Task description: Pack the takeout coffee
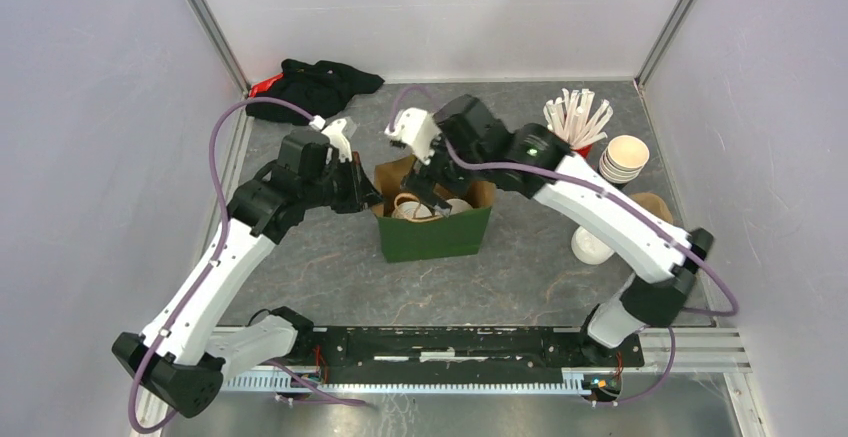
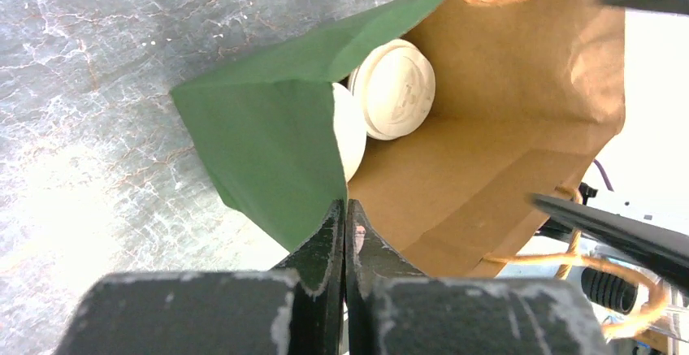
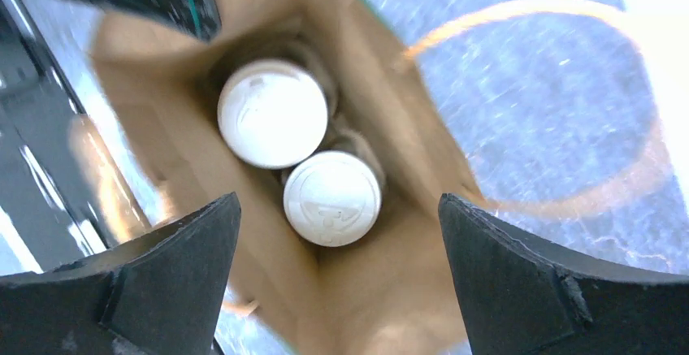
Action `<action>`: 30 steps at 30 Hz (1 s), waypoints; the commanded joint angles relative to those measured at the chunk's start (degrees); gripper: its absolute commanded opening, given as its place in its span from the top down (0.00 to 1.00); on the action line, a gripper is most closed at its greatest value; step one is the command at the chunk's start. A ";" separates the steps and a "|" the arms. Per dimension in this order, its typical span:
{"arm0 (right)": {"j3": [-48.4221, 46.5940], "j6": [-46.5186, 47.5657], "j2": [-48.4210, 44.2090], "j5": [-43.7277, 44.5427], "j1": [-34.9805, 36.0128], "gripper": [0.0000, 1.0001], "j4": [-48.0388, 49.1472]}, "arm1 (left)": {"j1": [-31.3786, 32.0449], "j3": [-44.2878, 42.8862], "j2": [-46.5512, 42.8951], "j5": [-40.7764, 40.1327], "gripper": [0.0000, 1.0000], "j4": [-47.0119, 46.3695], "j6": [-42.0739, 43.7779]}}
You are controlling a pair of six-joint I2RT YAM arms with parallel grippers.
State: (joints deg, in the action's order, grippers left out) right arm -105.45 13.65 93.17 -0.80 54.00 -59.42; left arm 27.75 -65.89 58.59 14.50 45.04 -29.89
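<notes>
A green paper bag (image 1: 432,234) with a brown inside stands open mid-table. Two takeout coffee cups sit side by side in it, showing only their round white lids (image 3: 272,113) (image 3: 331,198); the cup walls are mostly hidden. The top view shows the lids as white rounds (image 1: 410,209) (image 1: 457,206). My left gripper (image 2: 345,209) is shut on the bag's left rim (image 2: 268,144), pinching the paper and holding the mouth open; one lid (image 2: 394,91) shows past it. My right gripper (image 3: 339,201) hangs open just above the bag's mouth, holding nothing, over the cups (image 1: 432,193).
A stack of lidless cream cups (image 1: 624,158) and a red holder of white sticks (image 1: 577,117) stand at the back right. A white object stands by the right arm. A black cloth (image 1: 315,85) lies at the back left. Grey walls enclose the table.
</notes>
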 commanded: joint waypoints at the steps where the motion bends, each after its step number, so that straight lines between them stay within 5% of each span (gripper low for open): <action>1: -3.62 -9.18 -9.62 4.54 0.19 0.02 12.91 | -0.10 -6.14 2.70 -1.99 0.98 4.70 -3.03; 5: -3.32 -12.11 -13.86 9.49 -0.11 0.02 17.21 | -0.15 -9.02 5.10 -1.83 0.98 6.45 -4.82; 10: -3.76 -17.33 -18.10 28.94 -3.83 0.02 13.79 | -0.24 -9.84 6.10 -5.64 0.88 10.58 -6.97; 18: 6.88 -14.91 -19.26 26.13 -23.52 0.04 13.50 | -0.24 -9.26 2.95 -11.44 0.65 13.56 -7.75; 22: 13.90 -16.67 -16.89 12.52 -36.80 0.14 18.97 | -0.26 -10.81 1.95 -11.77 0.48 14.26 -5.53; 30: 17.54 -11.06 -5.63 10.64 -41.95 0.35 22.29 | -0.25 -20.66 2.43 -12.34 0.35 17.04 3.47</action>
State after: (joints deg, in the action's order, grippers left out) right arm -86.76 -0.10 84.55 11.94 12.34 -41.25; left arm 27.70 -80.01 61.52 3.29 61.52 -32.73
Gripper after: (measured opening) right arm 0.690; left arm 0.635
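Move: The straws in the red cup stand about 17 cm ahead of the right hand, 30 cm to its right and 12 cm lower. The paper cups are some 40 cm right and 12 cm ahead; the white lid stack is about 34 cm right and 8 cm back, roughly 21 cm lower. The green bag is right under this hand; from the left hand, its fingers shut on the bag's left rim, the bag's middle lies about 11 cm right and 11 cm below. The left fingers let go of the bag's left rim, opening past half, and that hand draws off about 4 cm to its left, ending a few cm higher. Already open, the right hand climbs some 18 cm off the bag, swings right and forward towards the straws, then sinks again by about 20 cm, turning roughly 60 degrees clockwise as its fingers begin to narrow. ##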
